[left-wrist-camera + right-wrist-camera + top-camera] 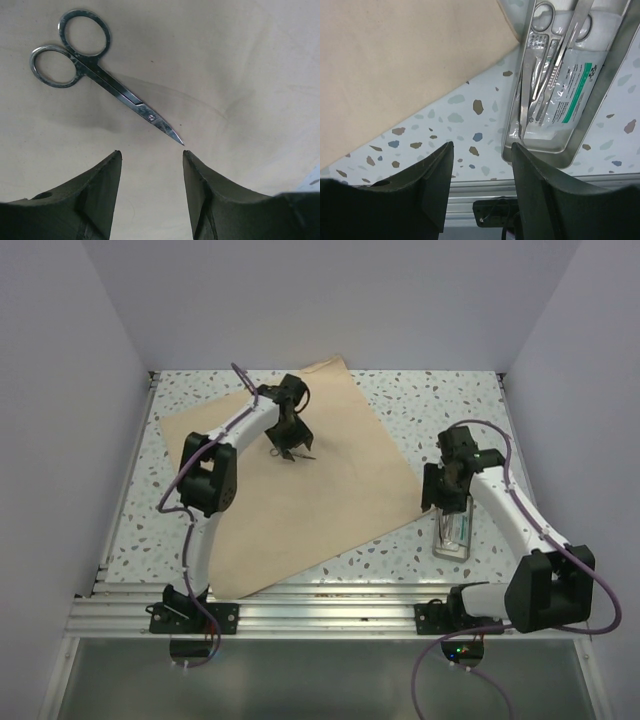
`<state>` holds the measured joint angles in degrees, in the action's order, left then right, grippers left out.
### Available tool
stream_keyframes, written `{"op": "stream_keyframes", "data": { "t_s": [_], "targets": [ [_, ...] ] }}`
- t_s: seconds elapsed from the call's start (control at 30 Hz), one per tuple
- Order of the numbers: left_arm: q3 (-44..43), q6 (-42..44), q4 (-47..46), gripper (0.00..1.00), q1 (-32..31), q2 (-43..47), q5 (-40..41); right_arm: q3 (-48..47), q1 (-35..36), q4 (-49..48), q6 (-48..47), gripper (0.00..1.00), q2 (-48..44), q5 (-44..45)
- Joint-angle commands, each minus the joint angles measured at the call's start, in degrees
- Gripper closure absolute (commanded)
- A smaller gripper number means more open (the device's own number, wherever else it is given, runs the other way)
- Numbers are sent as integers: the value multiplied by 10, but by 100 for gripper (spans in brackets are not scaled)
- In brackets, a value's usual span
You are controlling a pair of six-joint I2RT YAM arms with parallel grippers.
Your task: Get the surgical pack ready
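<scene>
The surgical pack (300, 490) is a wide tan sheet spread flat on the speckled table; its edge also fills the upper left of the right wrist view (395, 60). Steel scissors (100, 75) lie closed on the sheet, tips pointing toward my left gripper (151, 152), which hovers just short of them, open and holding nothing. In the top view that left gripper (290, 447) sits over the sheet's far half. My right gripper (482, 145) is open and empty, above bare table between the sheet's edge and a metal tray (545, 159).
The tray (437, 545) lies right of the sheet near the front rail and holds steel instruments (540, 75) on a sealed packet with green print (572, 85). White walls enclose the table on three sides. An aluminium rail (320, 615) runs along the near edge.
</scene>
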<state>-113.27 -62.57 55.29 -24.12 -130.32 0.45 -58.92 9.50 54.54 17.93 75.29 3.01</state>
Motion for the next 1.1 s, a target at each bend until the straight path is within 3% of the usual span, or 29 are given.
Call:
{"op": "stream_keyframes", "data": {
  "t_s": [0.0, 0.57, 1.07],
  "targets": [
    [-28, -24, 21, 44, 4, -11, 52, 16, 4, 0, 1, 46, -32, -26],
    [-126, -26, 67, 48, 9, -94, 103, 35, 6, -8, -1, 45, -59, -28],
    [-129, 18, 98, 66, 8, -121, 135, 41, 7, -22, -3, 45, -51, -47]
  ]
}}
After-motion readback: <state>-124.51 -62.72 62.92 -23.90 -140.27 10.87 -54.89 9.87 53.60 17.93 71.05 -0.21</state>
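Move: The scissors lie just under the left hand on the brown cloth, their middle about 2 cm ahead, 4 cm to its left and 4 cm below, rings to the left. Nothing else stands close: the cloth's folded far corner is some 28 cm ahead and 6 cm right, the metal tray about 22 cm back and 36 cm right. From the right hand, the scissors are about 21 cm ahead and 34 cm left, 9 cm down. Down and forward onto the scissors goes the left hand, about 2.5 cm each way, then it eases left some 1.5 cm and a little lower as the open fingers narrow by over a third around the shank near the pivot. The wrist rolls roughly 10 degrees, fingertips swinging left towards upright. Firm contact can't be seen. The empty right hand draws back about 1.5 cm beside the tray, fingers still open. ##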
